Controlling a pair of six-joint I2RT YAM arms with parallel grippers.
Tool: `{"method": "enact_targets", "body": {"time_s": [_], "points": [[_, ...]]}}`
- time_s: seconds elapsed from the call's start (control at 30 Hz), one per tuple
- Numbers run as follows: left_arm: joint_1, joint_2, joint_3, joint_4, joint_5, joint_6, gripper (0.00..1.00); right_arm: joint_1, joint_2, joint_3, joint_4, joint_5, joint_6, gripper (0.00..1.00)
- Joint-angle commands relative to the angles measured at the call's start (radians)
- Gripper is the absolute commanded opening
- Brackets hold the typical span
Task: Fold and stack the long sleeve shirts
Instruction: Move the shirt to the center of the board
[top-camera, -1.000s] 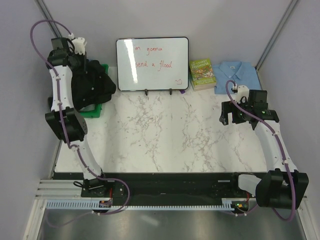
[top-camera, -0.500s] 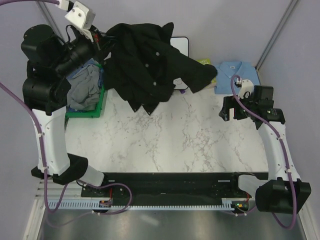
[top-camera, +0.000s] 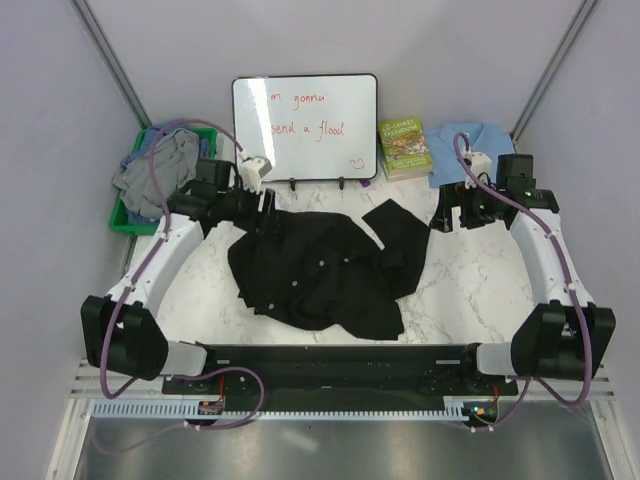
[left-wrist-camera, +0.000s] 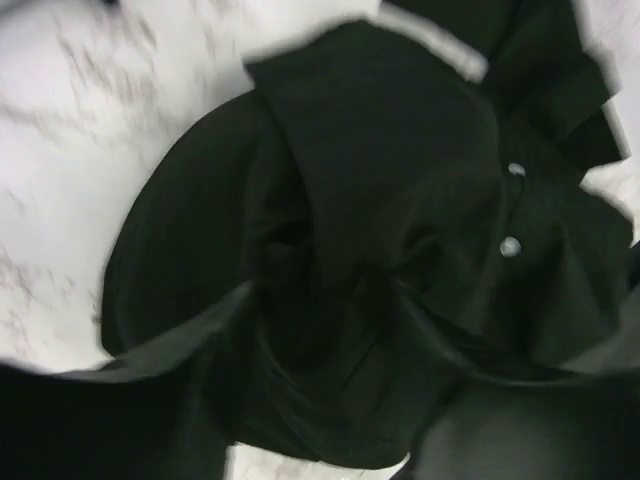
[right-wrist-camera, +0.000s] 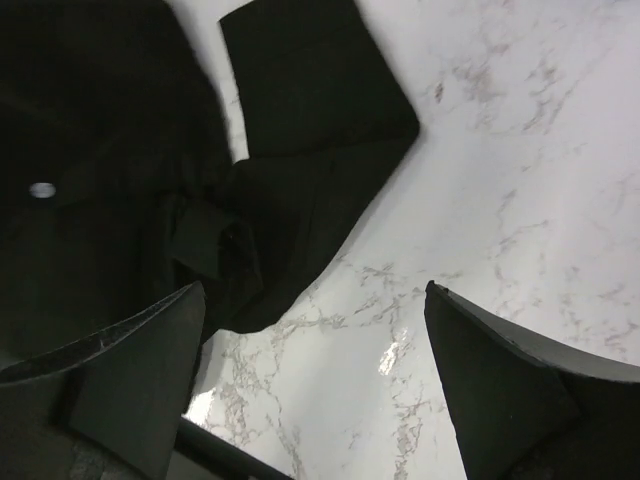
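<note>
A black long sleeve shirt (top-camera: 320, 270) with small pale buttons lies crumpled on the middle of the marble table, one sleeve (top-camera: 400, 225) thrown out to the right. My left gripper (top-camera: 262, 208) hovers at the shirt's far left edge. In the left wrist view its blurred jaws stand apart over the black fabric (left-wrist-camera: 400, 180). My right gripper (top-camera: 468, 212) is open above bare marble just right of the sleeve (right-wrist-camera: 300, 120), holding nothing. A folded light blue collared shirt (top-camera: 450, 150) lies at the back right. Grey and blue shirts (top-camera: 160, 170) are heaped at the back left.
The heap sits in a green bin (top-camera: 125, 215). A whiteboard (top-camera: 305, 125) stands at the back centre with a green-covered book (top-camera: 404, 147) to its right. Bare marble (top-camera: 480, 290) shows right of the black shirt.
My left arm swung the black shirt out of the air at the back and down onto the table, and its jaws have parted. The right arm shifted slightly toward the back.
</note>
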Motion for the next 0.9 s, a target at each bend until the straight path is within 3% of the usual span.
{"method": "enact_targets", "body": {"time_s": [0.0, 0.07, 0.1, 0.13, 0.23, 0.3, 0.43, 0.53, 0.67, 0.87], "points": [[0.183, 0.027, -0.100, -0.023, 0.145, 0.140, 0.82, 0.000, 0.119, 0.067, -0.064, -0.123, -0.064, 0.98], [0.341, 0.060, -0.072, -0.062, 0.262, 0.207, 0.84, 0.003, 0.168, 0.087, -0.096, -0.154, -0.064, 0.98], [0.348, 0.071, -0.036, -0.187, 0.365, 0.384, 0.90, 0.011, 0.185, 0.095, -0.108, -0.168, -0.053, 0.98], [0.333, 0.081, -0.003, -0.234, 0.364, 0.460, 0.91, 0.014, 0.211, 0.101, -0.119, -0.173, -0.038, 0.98], [0.160, 0.039, 0.038, -0.282, 0.272, 0.637, 0.91, 0.014, 0.268, 0.096, -0.130, -0.188, -0.020, 0.98], [-0.040, 0.013, 0.001, -0.255, 0.159, 0.668, 0.92, 0.015, 0.288, 0.073, -0.127, -0.206, -0.024, 0.98], [-0.385, 0.117, 0.033, -0.166, -0.044, 0.565, 0.91, 0.018, 0.342, 0.037, -0.102, -0.186, -0.030, 0.98], [-0.473, 0.250, 0.128, -0.146, -0.134, 0.473, 0.90, 0.022, 0.345, 0.026, -0.067, -0.153, -0.044, 0.98], [-0.453, 0.292, 0.223, -0.150, -0.162, 0.334, 0.88, 0.089, 0.348, 0.058, -0.036, -0.136, -0.064, 0.95], [-0.174, 0.144, 0.167, -0.176, -0.021, 0.232, 0.89, 0.263, 0.353, 0.116, 0.066, -0.166, -0.079, 0.97]]}}
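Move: The crumpled black shirt lies spread below both hands: from the left hand its middle is about 12 cm to the right, 8 cm back and 18 cm down. The shirt's right sleeve is some 29 cm to that hand's right, level with it, and the green bin about 24 cm left and 10 cm ahead. From the right hand, the sleeve lies roughly 8 cm left, 2 cm back and 16 cm down; the book stack is 8 cm left and 17 ahead, the folded blue shirt 8 cm right and 17 ahead. The left fingers, already half open, spread wide clear of the shirt as the hand dips and swings left about 9 cm, then sweeps right over the cloth and back, turning clockwise, and finally eases left and forward a little. The right hand, still open, sinks some 9 cm, tipping its fingers down, and then slides left to hover over the sleeve. ##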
